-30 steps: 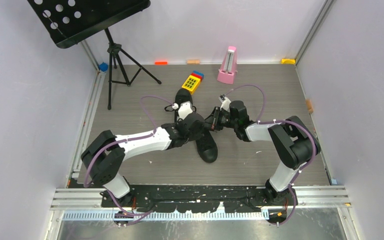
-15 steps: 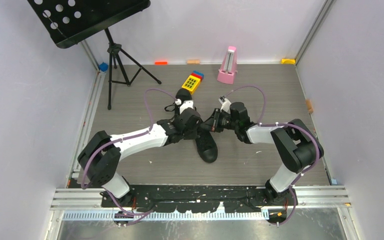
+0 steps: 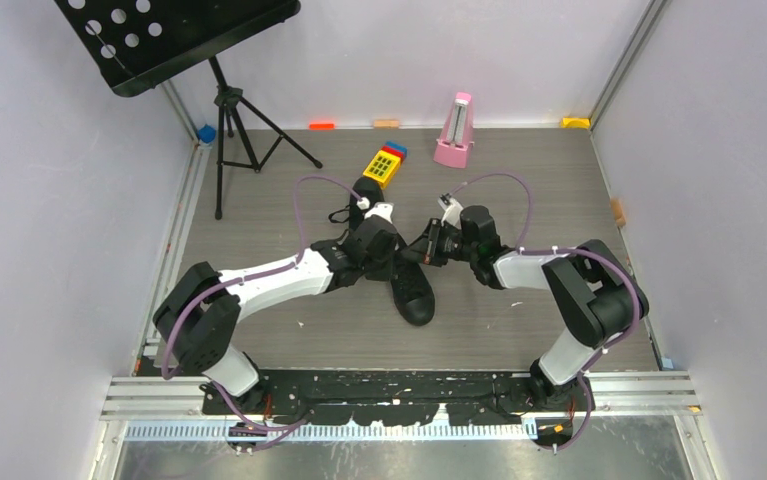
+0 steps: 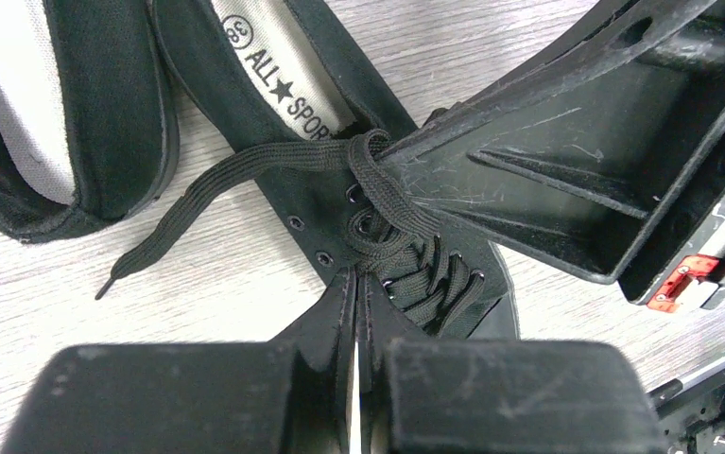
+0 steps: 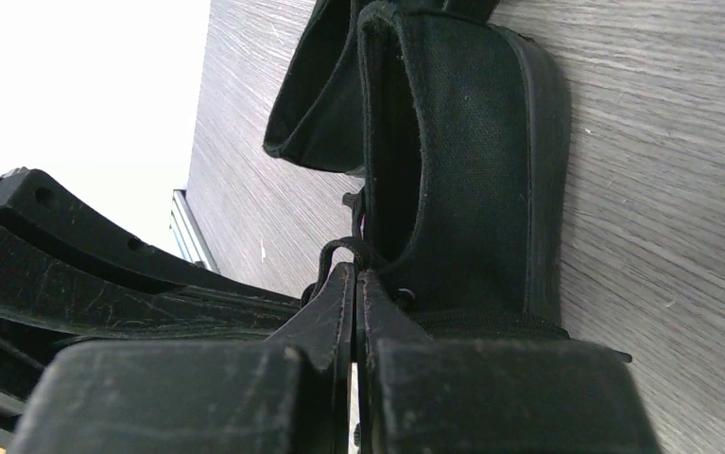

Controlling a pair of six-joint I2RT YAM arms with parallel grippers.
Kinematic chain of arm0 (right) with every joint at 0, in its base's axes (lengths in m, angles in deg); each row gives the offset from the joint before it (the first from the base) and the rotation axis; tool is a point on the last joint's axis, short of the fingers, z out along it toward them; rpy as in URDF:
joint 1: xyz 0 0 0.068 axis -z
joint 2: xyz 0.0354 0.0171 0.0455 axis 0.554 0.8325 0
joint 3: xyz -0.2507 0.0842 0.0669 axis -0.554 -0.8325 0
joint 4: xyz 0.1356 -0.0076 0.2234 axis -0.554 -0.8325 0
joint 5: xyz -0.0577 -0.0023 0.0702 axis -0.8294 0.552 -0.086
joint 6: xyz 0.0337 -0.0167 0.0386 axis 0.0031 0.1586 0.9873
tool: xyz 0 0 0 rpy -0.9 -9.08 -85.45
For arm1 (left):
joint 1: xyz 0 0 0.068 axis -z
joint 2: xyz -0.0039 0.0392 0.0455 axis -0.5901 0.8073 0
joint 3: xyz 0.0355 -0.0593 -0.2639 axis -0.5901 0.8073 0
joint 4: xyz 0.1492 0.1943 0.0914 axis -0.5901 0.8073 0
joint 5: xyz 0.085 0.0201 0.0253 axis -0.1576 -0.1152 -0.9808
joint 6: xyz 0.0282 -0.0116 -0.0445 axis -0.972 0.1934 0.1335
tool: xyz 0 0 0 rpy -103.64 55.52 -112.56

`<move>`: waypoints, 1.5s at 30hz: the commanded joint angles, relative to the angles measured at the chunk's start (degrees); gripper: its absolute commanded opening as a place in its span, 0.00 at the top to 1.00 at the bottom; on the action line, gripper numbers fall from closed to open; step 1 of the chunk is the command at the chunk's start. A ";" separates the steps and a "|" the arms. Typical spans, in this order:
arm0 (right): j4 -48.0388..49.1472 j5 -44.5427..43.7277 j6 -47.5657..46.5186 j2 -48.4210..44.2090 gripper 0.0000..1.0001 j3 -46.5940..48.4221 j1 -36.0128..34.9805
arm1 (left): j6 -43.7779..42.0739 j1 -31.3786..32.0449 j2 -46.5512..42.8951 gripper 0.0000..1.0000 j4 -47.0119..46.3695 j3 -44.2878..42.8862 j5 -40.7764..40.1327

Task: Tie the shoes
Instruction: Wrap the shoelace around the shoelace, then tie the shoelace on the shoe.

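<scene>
Two black shoes lie mid-floor. The near shoe (image 3: 416, 295) points its toe at the arms, and the far shoe (image 3: 364, 190) is partly hidden under my left wrist. Both grippers meet over the near shoe's laces. My left gripper (image 4: 355, 279) is shut with its tips in the laces at the tongue, seemingly pinching a lace strand. My right gripper (image 5: 353, 274) is shut on a lace loop (image 5: 336, 248) beside the shoe's heel collar (image 5: 472, 170). A loose lace end (image 4: 198, 199) trails left across the floor. The other shoe (image 4: 122, 104) lies close alongside.
A black music stand (image 3: 189, 40) on a tripod stands at the back left. A yellow keypad toy (image 3: 384, 165) and a pink metronome (image 3: 453, 130) sit behind the shoes. Small coloured blocks line the back wall. Walls close in on both sides.
My left gripper has edged slightly toward the bases, staying shut. The right gripper has edged slightly left, still shut.
</scene>
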 commanded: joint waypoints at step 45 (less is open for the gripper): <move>-15.61 -3.71 -3.46 -9.01 0.68 5.11 1.76 | -5.99 -0.12 -2.61 1.00 -4.25 1.70 -0.59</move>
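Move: The right hand's shut fingers hold the black lace just at the crossing over the shoe's throat, whose middle lies 1 cm to their left and 1 cm below. The left hand has its own pinch lower in the lacing, with that crossing about 2 cm ahead and 2 cm to its right. From the right hand, the loose lace tail is some 2 cm ahead and 7 cm left, the tied shoe's toe cap about 11 cm back and level sideways, and the other shoe roughly 9 cm ahead and 10 cm left. The right hand lets go of the lace, its fingers spreading gradually to about a third of their range as it backs off to the right by some 2 cm and climbs about 2 cm, with a small dip partway up, away from the crossing and barely turning. The left hand stays put with its fingers shut, still pinching the lace low in the throat so that the wrap is held down against the shoe. ##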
